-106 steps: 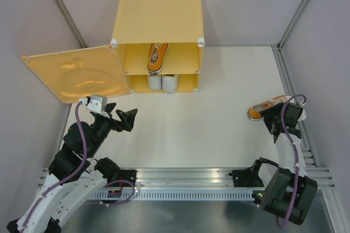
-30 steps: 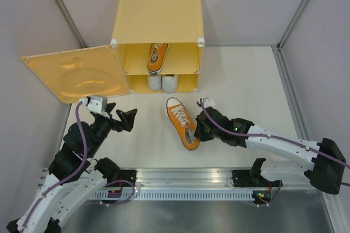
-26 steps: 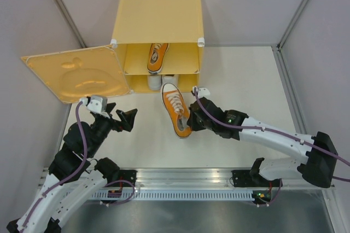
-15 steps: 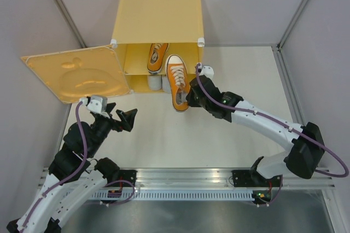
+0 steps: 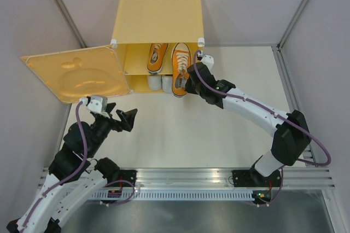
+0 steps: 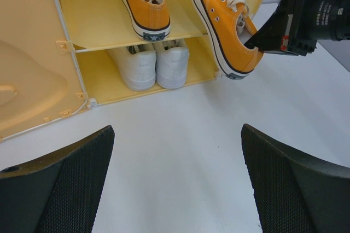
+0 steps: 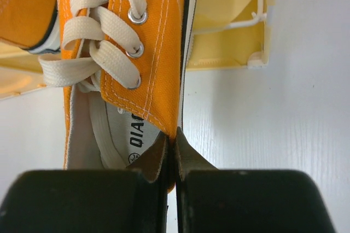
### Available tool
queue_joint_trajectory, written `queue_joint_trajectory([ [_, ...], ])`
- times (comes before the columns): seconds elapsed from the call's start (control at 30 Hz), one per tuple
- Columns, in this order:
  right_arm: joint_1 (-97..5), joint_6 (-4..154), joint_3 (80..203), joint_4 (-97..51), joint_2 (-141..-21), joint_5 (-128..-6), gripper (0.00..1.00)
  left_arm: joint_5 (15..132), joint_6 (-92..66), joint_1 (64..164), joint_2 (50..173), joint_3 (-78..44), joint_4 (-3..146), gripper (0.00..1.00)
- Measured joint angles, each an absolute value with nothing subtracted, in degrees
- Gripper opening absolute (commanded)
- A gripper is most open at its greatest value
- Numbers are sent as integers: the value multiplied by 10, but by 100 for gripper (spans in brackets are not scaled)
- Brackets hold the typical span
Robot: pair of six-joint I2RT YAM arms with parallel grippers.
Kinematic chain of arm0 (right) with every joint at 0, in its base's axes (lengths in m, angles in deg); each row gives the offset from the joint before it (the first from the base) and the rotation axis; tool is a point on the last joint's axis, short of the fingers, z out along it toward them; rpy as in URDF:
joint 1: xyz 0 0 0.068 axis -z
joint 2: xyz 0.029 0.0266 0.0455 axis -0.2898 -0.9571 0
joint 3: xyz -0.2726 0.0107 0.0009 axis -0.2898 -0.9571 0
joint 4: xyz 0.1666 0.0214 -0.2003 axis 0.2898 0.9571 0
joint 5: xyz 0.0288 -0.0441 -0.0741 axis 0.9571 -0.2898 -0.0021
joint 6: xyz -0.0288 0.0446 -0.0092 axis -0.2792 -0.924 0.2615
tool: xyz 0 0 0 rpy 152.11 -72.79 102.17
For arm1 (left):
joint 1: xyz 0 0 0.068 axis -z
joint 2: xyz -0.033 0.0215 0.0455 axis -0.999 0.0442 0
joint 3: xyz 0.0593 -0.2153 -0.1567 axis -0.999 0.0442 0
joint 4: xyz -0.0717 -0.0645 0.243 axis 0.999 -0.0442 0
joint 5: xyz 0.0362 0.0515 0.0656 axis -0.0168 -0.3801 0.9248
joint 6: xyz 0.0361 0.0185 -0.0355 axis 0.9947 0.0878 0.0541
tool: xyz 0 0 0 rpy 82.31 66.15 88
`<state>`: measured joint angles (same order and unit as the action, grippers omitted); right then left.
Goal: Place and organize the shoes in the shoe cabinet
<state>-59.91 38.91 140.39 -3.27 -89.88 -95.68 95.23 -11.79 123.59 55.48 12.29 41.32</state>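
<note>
The shoe cabinet (image 5: 158, 14) stands at the back with its door (image 5: 74, 73) swung open to the left. One orange shoe (image 5: 157, 57) lies on the upper shelf. The white pair (image 6: 134, 66) sits below it, heels outward. My right gripper (image 7: 174, 140) is shut on the side wall of the second orange shoe (image 7: 147, 52), near its heel. That shoe (image 5: 180, 69) hangs toe-first at the upper compartment's right half, its heel sticking out in front. My left gripper (image 6: 176, 134) stands open and holds nothing, high over the table in front of the door.
White table (image 5: 229, 112) with grey walls left, right and behind. The open door reaches out over the table's left side, close to my left arm. A metal rail (image 5: 186, 181) runs along the near edge.
The right arm has carried the orange shoe from the table's right side up and back to the cabinet's upper compartment, toe leading. The left arm has not moved.
</note>
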Motion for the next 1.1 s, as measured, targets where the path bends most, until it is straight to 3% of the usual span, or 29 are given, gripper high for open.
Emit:
queue_joint_trajectory([
  [0.47, -586, 372, 1535, -40, -992, -988, 1, 952, -118, 1236, 555, 123, 413, 100],
  [1.0, -599, 369, 1591, -35, -1036, -1040, 1, 952, -118, 1236, 550, 123, 413, 100],
  [1.1, -600, 369, 1601, -36, -1046, -1055, 5, 952, -118, 1236, 549, 123, 413, 100],
])
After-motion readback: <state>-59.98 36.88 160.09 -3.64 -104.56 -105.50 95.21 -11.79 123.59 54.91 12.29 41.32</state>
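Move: The empty right half of the cabinet's upper shelf, where the held orange shoe is headed, is centred about 16 cm ahead of my right hand, 4 cm left and at its height. The other orange shoe stands on that shelf some 15 cm ahead and 10 cm left; the right white shoe is about 14 cm ahead, 7 cm left and 12 cm below. From my left hand, the empty half is roughly 28 cm ahead, 20 cm right and 10 cm lower. Keeping my right fingers shut on the side of the orange shoe's heel opening, I push it toe-first into the upper compartment, about 7 cm forward with some 3 cm of lift and 3 cm to the left. The first half goes quickly, then I ease on slowly beside the other orange shoe, tipping the fingers up and turning clockwise a little, under 10 degrees each. ##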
